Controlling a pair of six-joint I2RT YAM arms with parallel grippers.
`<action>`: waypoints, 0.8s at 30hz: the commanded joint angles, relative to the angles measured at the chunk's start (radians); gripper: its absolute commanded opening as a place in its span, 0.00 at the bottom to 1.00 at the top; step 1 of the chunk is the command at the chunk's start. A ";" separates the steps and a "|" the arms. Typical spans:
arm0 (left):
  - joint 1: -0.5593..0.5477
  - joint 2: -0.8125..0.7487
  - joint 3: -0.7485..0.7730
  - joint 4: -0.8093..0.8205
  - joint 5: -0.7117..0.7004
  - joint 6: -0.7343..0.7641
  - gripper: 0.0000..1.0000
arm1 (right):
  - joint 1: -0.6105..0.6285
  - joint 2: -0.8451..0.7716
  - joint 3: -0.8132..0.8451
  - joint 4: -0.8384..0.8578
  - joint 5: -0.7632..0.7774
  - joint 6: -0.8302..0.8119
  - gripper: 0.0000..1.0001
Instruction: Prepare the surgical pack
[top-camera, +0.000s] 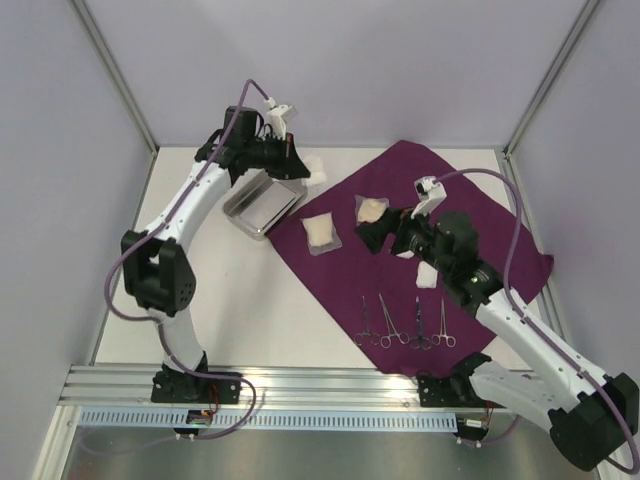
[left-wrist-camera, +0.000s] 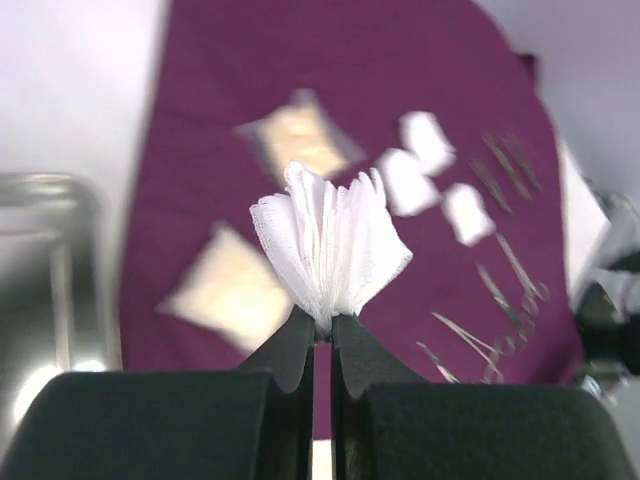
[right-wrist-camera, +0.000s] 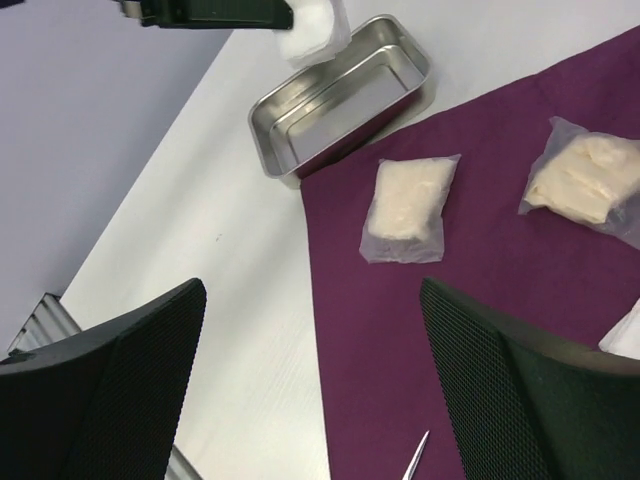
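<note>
The dark purple cloth (top-camera: 470, 200) lies spread over the table's right half. Off its left corner stands the steel tray (top-camera: 262, 205), seemingly with nothing in it (right-wrist-camera: 340, 95). Hanging above the tray's far end, my left gripper (top-camera: 296, 158) is shut on a fanned white gauze pad (left-wrist-camera: 330, 240), pinched at its lower edge. Two wrapped gauze packets (top-camera: 322, 232) (top-camera: 370, 208) lie on the cloth. My right gripper (right-wrist-camera: 312, 300) hovers open over the cloth, nothing between its fingers. Several steel clamps (top-camera: 400, 325) lie in a row at the cloth's near corner.
A loose white gauze pad (top-camera: 428, 272) lies on the cloth beside the right arm. The left wrist view shows three white pads (left-wrist-camera: 405, 180) on the cloth. White walls with metal posts close in the table on three sides. An aluminium rail (top-camera: 300, 385) runs along the near edge.
</note>
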 joint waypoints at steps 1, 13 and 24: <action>0.107 0.165 0.083 0.005 -0.098 -0.093 0.00 | -0.034 0.107 0.098 0.040 -0.012 -0.028 0.90; 0.227 0.594 0.417 0.050 -0.134 -0.234 0.00 | -0.069 0.345 0.356 -0.060 -0.117 0.027 0.89; 0.267 0.702 0.436 0.082 -0.184 -0.349 0.00 | -0.086 0.483 0.529 -0.164 -0.104 0.056 0.88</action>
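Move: The metal tray that the left hand is carrying its gauze to has its middle about 19 cm ahead of that hand, 12 cm to the left and 25 cm below. The near cotton bag lies about 11 cm ahead of this hand and 4 cm right; the far cotton bag is 17 cm ahead and 18 cm right, both some 27 cm below. From the empty right hand the near cotton bag is roughly 24 cm ahead, 9 cm left and 24 cm below. Swooping down and forward about 19 cm each way and some 10 cm left, the left hand brings the gauze, still pinched in its shut fingers, over the far right end of the tray; its fingers swing counter-clockwise and point more steeply down. The descent ends early, leaving a slow forward creep. The right hand, wide open and empty, advances about 9 cm towards the near cotton bag, drifting slightly left. ##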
